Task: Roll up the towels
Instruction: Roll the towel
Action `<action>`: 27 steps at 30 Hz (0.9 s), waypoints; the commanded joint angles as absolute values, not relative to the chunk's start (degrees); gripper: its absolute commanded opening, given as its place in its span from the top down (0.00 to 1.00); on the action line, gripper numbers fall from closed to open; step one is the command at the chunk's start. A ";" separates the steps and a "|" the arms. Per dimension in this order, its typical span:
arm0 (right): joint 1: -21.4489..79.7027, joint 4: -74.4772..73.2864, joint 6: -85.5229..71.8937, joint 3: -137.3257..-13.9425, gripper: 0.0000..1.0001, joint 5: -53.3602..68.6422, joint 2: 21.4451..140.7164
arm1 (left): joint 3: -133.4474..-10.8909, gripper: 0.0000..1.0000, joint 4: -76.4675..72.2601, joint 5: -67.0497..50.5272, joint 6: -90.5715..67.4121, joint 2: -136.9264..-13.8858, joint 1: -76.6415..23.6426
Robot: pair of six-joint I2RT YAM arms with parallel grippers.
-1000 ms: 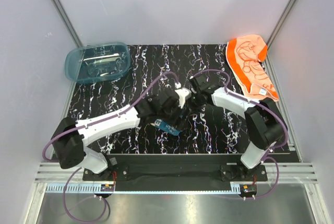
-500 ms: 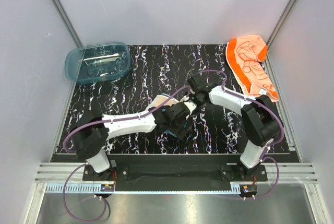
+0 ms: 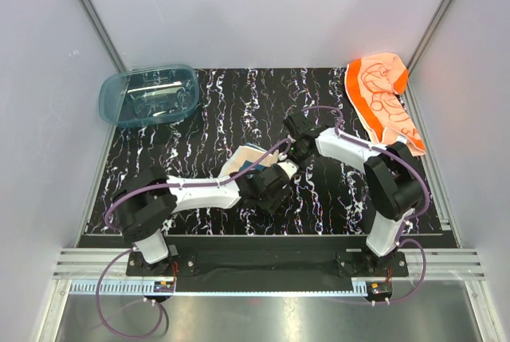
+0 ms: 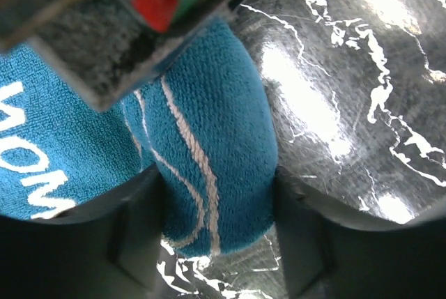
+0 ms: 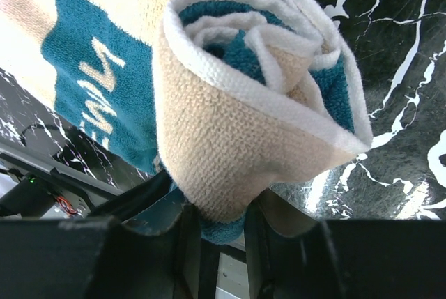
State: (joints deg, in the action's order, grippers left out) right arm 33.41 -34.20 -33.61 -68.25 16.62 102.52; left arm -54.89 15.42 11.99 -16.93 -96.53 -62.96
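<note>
The teal-blue towel lies mid-table, partly rolled, with its cream back showing. In the right wrist view its rolled end is a cream spiral with teal inside, and my right gripper is shut on its lower edge. My right gripper reaches the roll from the far right. My left gripper sits at the near side of the roll. In the left wrist view a teal fold fills the gap, touching both fingers. The orange towel lies flat at the far right corner.
A translucent blue tub stands at the far left corner of the black marbled mat. Grey walls close in both sides and the back. The two wrists are close together over the roll, with purple cables looping above them.
My left arm has swung toward the near edge and down, and its jaws have narrowed onto the teal fold. My right gripper has barely moved, still holding the roll.
</note>
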 commanded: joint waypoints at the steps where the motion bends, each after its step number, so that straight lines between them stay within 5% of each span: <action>1: 34.01 -36.65 -32.52 -70.40 0.68 17.31 103.80 | -53.44 0.51 14.68 11.69 -18.90 -98.52 -63.37; 8: 34.01 -38.84 -32.26 -71.80 0.67 16.79 104.41 | -53.53 0.74 15.03 10.20 -18.98 -99.93 -62.76; 13: 33.93 -40.86 -31.56 -73.47 0.62 14.68 104.50 | -50.28 0.77 11.97 5.64 -19.42 -97.22 -59.17; 22: 31.12 -48.16 -29.80 -80.68 0.25 9.50 104.15 | -41.14 0.77 3.08 -9.93 -21.44 -92.46 -49.67; 27: 26.29 -52.12 -29.62 -82.53 0.18 4.23 101.53 | -39.29 0.78 0.27 -14.06 -22.94 -92.81 -48.61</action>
State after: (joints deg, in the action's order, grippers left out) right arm 29.43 -47.72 -30.72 -80.05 9.80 105.08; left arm -42.50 -2.79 -10.20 -21.34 -91.44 -49.15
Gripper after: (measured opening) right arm 0.815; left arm 0.379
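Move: The near end of the towel's rolled part sits between the left hand's still-open fingers, practically at the hand point. The right fingers still pinch its far end, right at their own hand point. The towel's unrolled part centres some 7 cm ahead of the left hand, 8 cm to its left and 2 cm lower. The orange towel lies about 13 cm ahead of the right hand, 25 cm to its right and 4 cm lower. Left pinches the roll's near end, tilts 20 degrees, edging forward; right opens and leaves forward-right about 5 cm. ##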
